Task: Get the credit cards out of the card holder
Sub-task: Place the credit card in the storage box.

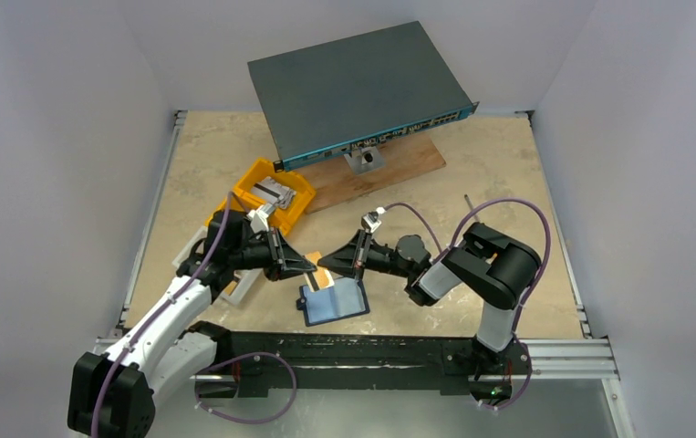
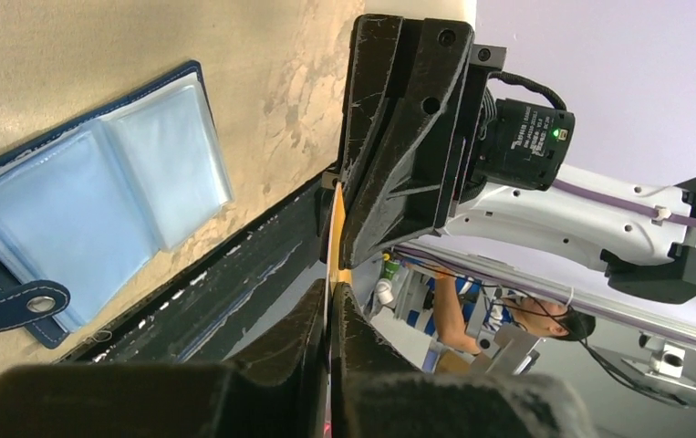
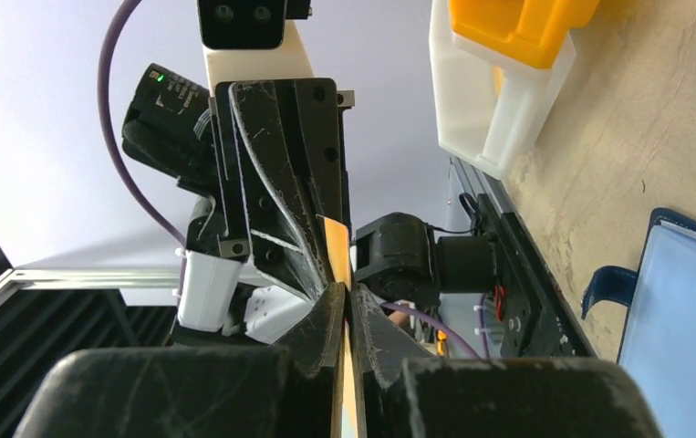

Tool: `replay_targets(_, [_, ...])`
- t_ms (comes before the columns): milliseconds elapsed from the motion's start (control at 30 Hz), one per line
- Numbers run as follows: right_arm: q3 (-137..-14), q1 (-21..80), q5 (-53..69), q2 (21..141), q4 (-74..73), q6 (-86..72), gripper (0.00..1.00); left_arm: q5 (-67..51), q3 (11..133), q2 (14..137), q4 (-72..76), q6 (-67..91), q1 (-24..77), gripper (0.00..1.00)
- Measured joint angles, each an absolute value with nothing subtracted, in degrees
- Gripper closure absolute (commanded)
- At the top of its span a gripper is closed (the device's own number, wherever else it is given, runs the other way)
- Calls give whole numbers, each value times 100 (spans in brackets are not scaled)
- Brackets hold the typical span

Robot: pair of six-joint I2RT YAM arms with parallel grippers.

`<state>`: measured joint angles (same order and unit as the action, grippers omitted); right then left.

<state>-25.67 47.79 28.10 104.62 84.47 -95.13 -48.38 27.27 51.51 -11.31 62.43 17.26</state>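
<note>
The card holder [image 1: 337, 301] lies open and flat on the table, navy with pale clear sleeves; it also shows in the left wrist view [image 2: 79, 205] and at the right edge of the right wrist view [image 3: 686, 301]. One credit card [image 1: 324, 278] with an orange-yellow patch is held just above the holder, between both grippers. My left gripper [image 1: 312, 267] is shut on one end of it [image 2: 335, 228]. My right gripper [image 1: 337, 265] is starting to open at the other end [image 3: 335, 251]. In each wrist view the jaws [image 2: 332, 287] [image 3: 347, 297] meet the card edge-on, tip to tip with the other gripper.
A yellow bin [image 1: 271, 192] and a white bin [image 3: 481, 100] stand at the left behind my left arm. A grey network switch [image 1: 353, 87] rests on a wooden board [image 1: 389, 169] at the back. The black frame rail [image 1: 371, 351] runs along the near edge.
</note>
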Motion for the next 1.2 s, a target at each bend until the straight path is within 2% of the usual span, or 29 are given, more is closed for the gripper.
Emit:
replay_targets(33, [-2567,4781,2812,10462,8416,-9498,78,-4831,2727,5146,-1140,6243,1726,100])
replay_targets(67, [-2571,4786,2810,10451,8383,-9485,71,-4823,2727,5137,-1166,6241,1726,100])
replay_targets(100, [-2576,4790,2816,10427,8291,-9439,55,-4797,2731,5118,-1219,6213,1726,100])
replay_targets(133, [-2576,4792,2829,10379,8156,-9371,45,-4740,2738,5081,-1330,6158,1728,100])
replay_targets(200, [-2582,4794,2860,10202,7723,-9181,29,-4508,2832,4969,-1787,5975,1726,100])
replay_targets(333, [-2801,4794,2875,9531,6198,-8488,9,-3627,3374,4644,-3133,5448,1732,100])
replay_targets(533, [-3426,4794,2630,8840,3929,-7341,3,-1575,4493,4248,-5087,5000,1732,100])
replay_targets(733, [-3758,4794,2086,8493,2126,-6351,2,604,5234,4462,-6729,5054,1732,100])
replay_targets(967, [-3771,4794,1435,7999,934,-5708,2,2171,5653,5763,-7463,5330,1699,100])
replay_targets(1167, [-3771,4794,1050,7625,421,-5374,2,2790,5655,6552,-7419,5472,1463,100])
replay_targets(1200, [-3771,4794,991,7590,357,-5343,2,2849,5647,6643,-7378,5492,1404,97])
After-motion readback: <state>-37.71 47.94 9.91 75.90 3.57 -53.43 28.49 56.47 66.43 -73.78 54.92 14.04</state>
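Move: Both hands already grip the gold card. From the left hand, the storage box's white tray lies about 23 cm left, 3 cm ahead and 13 cm below. The tray's yellow neighbour with the black cards is some 17 cm left and 15 cm ahead, and the open card holder is about 5 cm back, 5 cm right and 14 cm below. From the right hand, the holder is roughly 7 cm back and 3 cm left, the white tray some 26 cm left and 1 cm ahead. The right fingers open wide and let go of the card. The left hand keeps its pinch and sweeps some 23 cm left to the white tray, sinking a little at the end as its wrist swings nearly 90 degrees, from pointing right to pointing mostly down. The right hand backs away to the right and down, about 6 cm each, tipping its fingers down. ##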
